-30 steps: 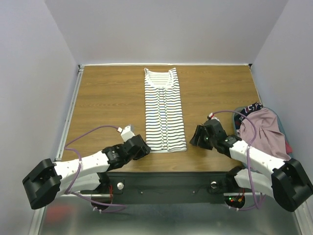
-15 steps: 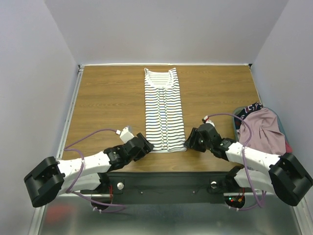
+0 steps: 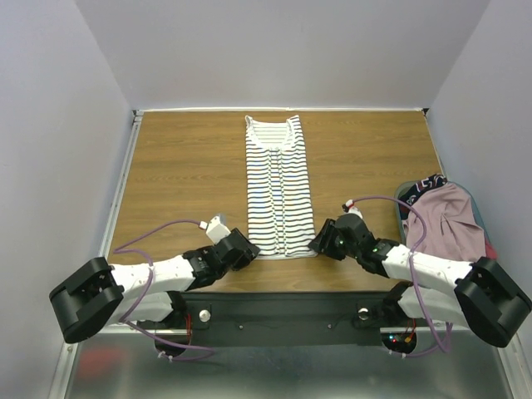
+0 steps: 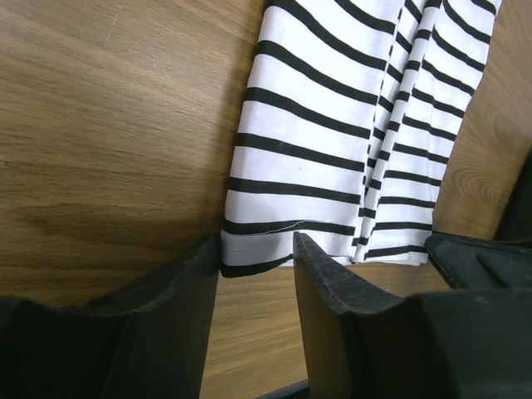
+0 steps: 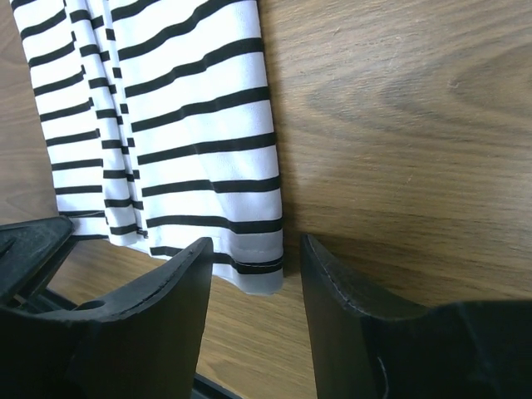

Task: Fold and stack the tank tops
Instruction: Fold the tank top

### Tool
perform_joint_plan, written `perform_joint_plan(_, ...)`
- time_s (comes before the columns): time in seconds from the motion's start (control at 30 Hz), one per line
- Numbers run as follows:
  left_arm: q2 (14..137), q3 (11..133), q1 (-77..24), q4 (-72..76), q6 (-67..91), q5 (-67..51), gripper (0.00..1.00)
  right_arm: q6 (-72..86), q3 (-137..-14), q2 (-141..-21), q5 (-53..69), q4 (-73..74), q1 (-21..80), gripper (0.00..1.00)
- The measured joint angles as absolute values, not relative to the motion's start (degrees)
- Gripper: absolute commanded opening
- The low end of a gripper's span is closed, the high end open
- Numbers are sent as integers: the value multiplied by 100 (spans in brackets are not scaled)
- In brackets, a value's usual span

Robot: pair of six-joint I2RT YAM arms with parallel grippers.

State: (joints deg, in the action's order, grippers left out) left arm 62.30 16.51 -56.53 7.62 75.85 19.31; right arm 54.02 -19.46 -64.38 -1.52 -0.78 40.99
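A white tank top with thin black stripes (image 3: 278, 187) lies flat and narrow, folded lengthwise, on the wooden table (image 3: 183, 166), neck at the far side. My left gripper (image 3: 243, 248) is open at its near left hem corner (image 4: 249, 258), fingers either side of the corner. At the near right hem corner (image 5: 264, 270) my right gripper (image 3: 322, 241) is open as well, straddling the corner. A dusty pink tank top (image 3: 453, 220) lies crumpled in the pile at the right edge.
The pile at the right also holds a dark navy garment (image 3: 420, 187) and a bit of red cloth (image 3: 489, 248). A metal rail (image 3: 120, 179) runs along the table's left edge. Grey walls enclose the table on three sides.
Both grippers have moved inward to the striped top's near hem corners. The right jaws have narrowed a little; the left widened, then narrowed again.
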Motion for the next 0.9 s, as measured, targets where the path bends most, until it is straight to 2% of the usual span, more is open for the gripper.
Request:
perform_joint_plan(0.23, 6407, 1645, -5653, 937, 7557, 1929, 38, 5533, -1927, -6541, -150, -242, 4189, 51)
perform_joint_plan(0.33, 6420, 1625, -5653, 950, 7535, 1925, 26, 5581, -1894, -6619, -150, -408, 4209, 48)
perform_joint_plan(0.43, 6479, 1597, -5651, 1002, 7500, 1916, 13, 5625, -1881, -6718, -156, -513, 4209, 38)
perform_joint_plan(0.47, 6506, 1597, -5653, 1011, 7481, 1911, 8, 5636, -1879, -6731, -172, -534, 4209, 29)
perform_joint_plan(0.5, 6519, 1597, -5653, 1050, 7454, 1900, 2, 5655, -1876, -6759, -178, -550, 4209, 23)
perform_joint_plan(0.53, 6539, 1597, -5653, 1074, 7437, 1887, 0, 5651, -1879, -6794, -193, -548, 4211, 13)
perform_joint_plan(0.6, 6563, 1599, -5655, 1131, 7371, 1863, 0, 5638, -1870, -6853, -213, -534, 4213, 7)
perform_joint_plan(0.77, 6569, 1610, -5883, 1125, 7310, 1870, 0, 5575, -1876, -6803, -305, -425, 4357, 4)
perform_joint_plan(0.9, 6558, 1662, -6473, 943, 7540, 1949, 0, 5592, -1903, -6455, -528, 165, 4801, 2)
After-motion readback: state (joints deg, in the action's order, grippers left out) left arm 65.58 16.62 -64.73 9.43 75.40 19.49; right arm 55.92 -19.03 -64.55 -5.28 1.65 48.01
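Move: The striped tank top's near left corner lies right under the left hand's half-open fingers, about 1 cm below, and its near right corner likewise under the right hand's, about 1 cm down; each corner is roughly 16 cm straight across from the other hand. The neckline lies some 30 cm farther out, about 5 cm to the left hand's right and 11 cm to the right hand's left. The tank top's two near corners are pinched, one in each gripper: both hands sink about 1 cm, the right also easing slightly left, and the half-open fingers shut on the cloth. Still low over the table, they then drag the hem back towards the bases, the left about 3.5 cm while also drawing some 2.5 cm right, the right about 2.5 cm straight back. ##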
